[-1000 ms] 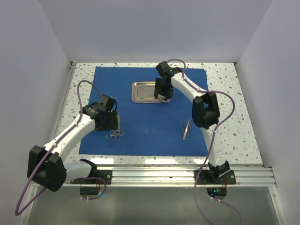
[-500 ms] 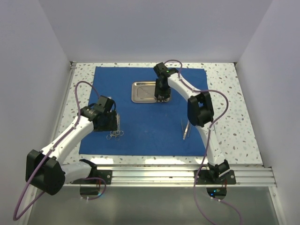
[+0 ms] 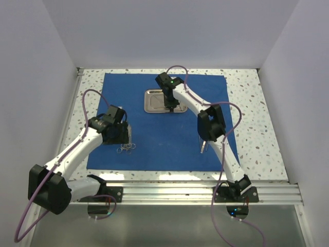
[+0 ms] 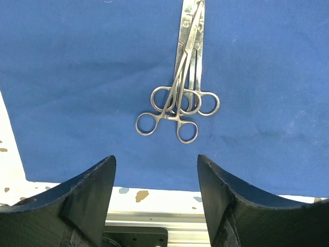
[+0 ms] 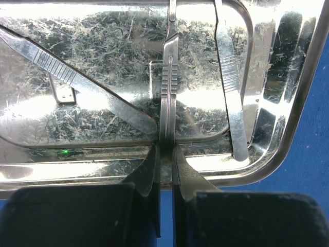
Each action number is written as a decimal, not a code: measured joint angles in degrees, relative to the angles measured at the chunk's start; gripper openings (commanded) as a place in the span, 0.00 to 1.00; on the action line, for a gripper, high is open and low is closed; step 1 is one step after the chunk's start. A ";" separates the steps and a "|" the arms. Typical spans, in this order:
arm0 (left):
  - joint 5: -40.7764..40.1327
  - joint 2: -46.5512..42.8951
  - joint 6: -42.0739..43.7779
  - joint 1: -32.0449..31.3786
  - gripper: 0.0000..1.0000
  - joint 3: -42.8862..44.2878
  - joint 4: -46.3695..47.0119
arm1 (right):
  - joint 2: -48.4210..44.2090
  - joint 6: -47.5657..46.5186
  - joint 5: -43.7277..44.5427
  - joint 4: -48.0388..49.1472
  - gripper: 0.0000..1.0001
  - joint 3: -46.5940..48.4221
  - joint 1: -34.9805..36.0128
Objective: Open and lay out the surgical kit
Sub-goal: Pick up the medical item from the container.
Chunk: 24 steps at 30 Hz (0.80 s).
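Observation:
The surgical kit's blue cloth [image 3: 159,149] lies spread flat on the table. On its far part sits the steel tray [image 3: 152,100]. My right gripper [image 5: 165,154] is down at the tray's near rim [image 5: 288,108], shut on a thin ribbed steel instrument [image 5: 169,87] seen edge-on. Two flat steel handles lie beside it, one slanted [image 5: 77,80] and one near the right wall [image 5: 229,77]. My left gripper [image 4: 157,177] hovers open and empty just short of ring-handled scissors and forceps [image 4: 177,103] stacked on the cloth. Tweezers [image 3: 204,141] lie on the cloth at the right.
Speckled tabletop [image 3: 252,134] shows around the cloth. An aluminium rail [image 3: 180,191] runs along the near edge, just behind the left gripper. Grey walls close in the left, right and far sides.
The right gripper slid left along the tray and closed on the thin ribbed instrument. The left arm drew back slightly and stayed open.

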 measured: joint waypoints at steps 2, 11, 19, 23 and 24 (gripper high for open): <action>0.11 -0.09 0.02 0.00 0.68 0.00 0.02 | 0.00 0.00 0.00 0.00 0.00 0.00 -0.02; 0.48 -0.17 0.61 0.00 0.69 -0.09 0.24 | -0.11 0.02 -1.46 -1.05 0.00 1.20 -0.24; 0.04 2.86 1.22 0.00 0.78 1.64 1.16 | -9.51 1.62 -3.96 -0.50 0.00 -6.12 -0.35; -0.20 5.42 1.36 0.00 0.98 3.85 1.66 | -22.23 3.06 -5.53 1.88 0.00 -20.17 -0.33; -0.26 6.36 1.25 0.00 1.00 4.68 1.90 | -25.64 3.52 -5.90 2.67 0.00 -24.50 -0.26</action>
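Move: The right hand is already shut on a scalpel handle over the tray's near edge, with the tray's middle about 5 cm ahead and 3 cm left. One loose handle lies some 6 cm ahead and 4 cm right, another 5 cm ahead and 6 cm left. The laid-out instruments are about 18 cm back and 15 cm right of this hand, and 7 cm ahead and 41 cm right of the left hand; the left hand's scissors pile is 8 cm ahead, 3 cm right, 9 cm below. Keeping its pinch on the scalpel handle, the right hand first eases straight up, then picks up speed and swings up and back together, about 9 cm up and 6 cm back with a little drift to the right, off the tray over its near rim towards the laid-out instruments, rolling slightly so its left side rises. Late on, the left hand, holding nothing, sets off about 2.5 cm forward at nearly the same height over the scissors pile and spreads its fingers wider. ##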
